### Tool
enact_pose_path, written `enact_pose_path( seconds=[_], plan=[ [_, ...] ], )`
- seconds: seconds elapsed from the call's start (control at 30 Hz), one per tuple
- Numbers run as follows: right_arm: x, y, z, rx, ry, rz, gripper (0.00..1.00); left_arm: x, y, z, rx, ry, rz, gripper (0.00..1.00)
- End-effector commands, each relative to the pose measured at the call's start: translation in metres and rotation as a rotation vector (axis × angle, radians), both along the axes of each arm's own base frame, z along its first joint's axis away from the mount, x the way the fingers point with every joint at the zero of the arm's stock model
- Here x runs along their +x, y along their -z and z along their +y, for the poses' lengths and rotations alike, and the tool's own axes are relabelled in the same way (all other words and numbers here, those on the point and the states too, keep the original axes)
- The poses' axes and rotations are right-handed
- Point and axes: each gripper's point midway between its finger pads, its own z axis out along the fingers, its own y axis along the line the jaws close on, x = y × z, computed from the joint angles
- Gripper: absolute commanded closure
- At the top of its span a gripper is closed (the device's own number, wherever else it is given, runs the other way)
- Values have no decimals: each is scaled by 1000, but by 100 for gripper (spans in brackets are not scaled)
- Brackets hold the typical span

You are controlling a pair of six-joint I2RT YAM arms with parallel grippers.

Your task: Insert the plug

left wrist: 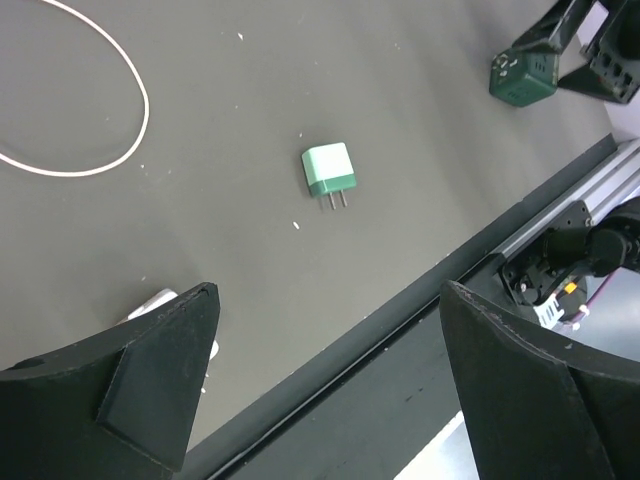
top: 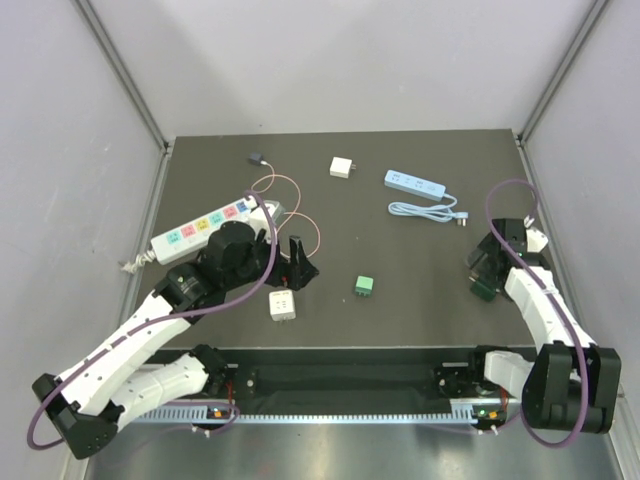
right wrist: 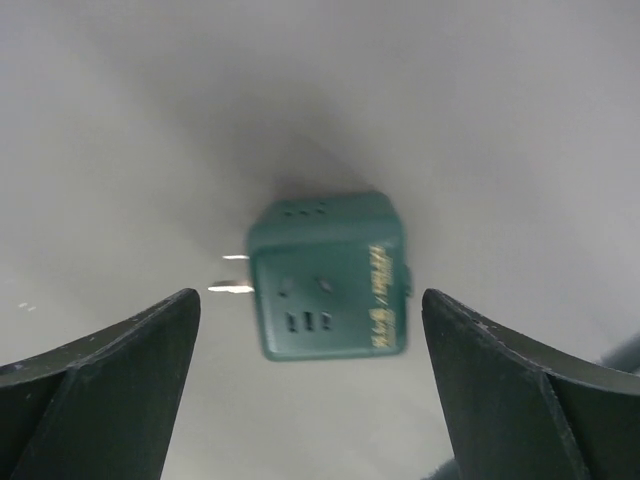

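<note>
A dark green cube adapter (right wrist: 328, 275) with two metal prongs on its left side lies on the table. It sits just beyond the tips of my open right gripper (right wrist: 310, 390), untouched. From above, the cube (top: 485, 291) is at the right edge, under the right gripper (top: 482, 278). A small light green plug (left wrist: 328, 170) lies flat mid-table (top: 363, 286), prongs toward the near edge. My left gripper (left wrist: 330, 385) hangs open and empty above the left-middle part of the table. A long white power strip (top: 210, 222) with coloured switches lies at the back left.
A white plug (top: 283, 306) lies by the left gripper, half hidden behind a finger in the left wrist view. A pink cable (top: 290, 200) loops to a small black plug (top: 256, 157). A white adapter (top: 343, 167) and a blue power strip (top: 416, 185) lie farther back.
</note>
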Motion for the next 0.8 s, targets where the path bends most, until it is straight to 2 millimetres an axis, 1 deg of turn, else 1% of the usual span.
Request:
enact_pose_path(
  seconds=[0.0, 0.07, 0.17, 0.27, 0.37, 0.4, 0.43, 0.47, 0.5, 0.57, 0.63, 0.67, 0.7, 0.77],
  plan=[
    [17, -4, 4, 9, -79, -70, 9, 0, -18, -6, -56, 37, -79, 5],
    [21, -2, 11, 32, -129, -81, 12, -1, -22, -4, -57, 43, -98, 6],
    [19, 3, 13, 36, -153, -69, 19, 2, -27, 5, -48, 1, -130, 6],
    [21, 3, 16, 47, -170, -77, 23, 3, -32, 10, -47, -16, -151, 6],
    [24, 3, 19, 57, -198, -83, 31, 3, -37, 12, -49, -40, -137, 6],
    [25, 2, 20, 60, -208, -88, 35, 3, -37, 13, -50, -49, -130, 6],
    [26, 2, 23, 69, -225, -89, 36, 4, -37, 15, -43, -61, -123, 6],
    [27, 2, 24, 73, -232, -94, 38, 10, -35, 20, -27, -107, -124, 6],
    [29, 0, 25, 74, -242, -107, 41, 11, -33, 21, -17, -115, -116, 4],
    [33, -1, 34, 104, -294, -131, 43, 11, -28, 20, 4, -110, -96, 4],
    [37, -2, 43, 138, -337, -144, 49, 11, -24, 19, 18, -103, -86, 5],
    [38, -1, 47, 153, -356, -145, 51, 12, -21, 17, 26, -93, -80, 5],
    [40, -1, 59, 196, -406, -152, 52, 11, -21, 14, 28, -65, -91, 4],
    [42, -3, 70, 229, -451, -159, 55, 5, -21, 3, 8, 10, -90, 5]
  ],
)
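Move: The dark green plug cube, prongs out, already stands between the right hand's open fingers, practically at the hand point and about 1 cm lower. From that hand the small green plug lies roughly 23 cm left and level with it, the blue cord's end plug 14 cm ahead and 5 cm left, and the coiled blue cord 16 cm ahead and 11 cm left. For the left hand, high up, the cube is some 34 cm right, 3 cm back and 18 cm below. Leftward and somewhat forward, about 5 cm in all and staying low, the right hand drifts towards the small green plug's side while its wide-open fingers close until both pads pinch the sides of the dark green plug cube. The wrist turns some 20 degrees counter-clockwise on the way, swinging faster once the fingers have stopped closing. ##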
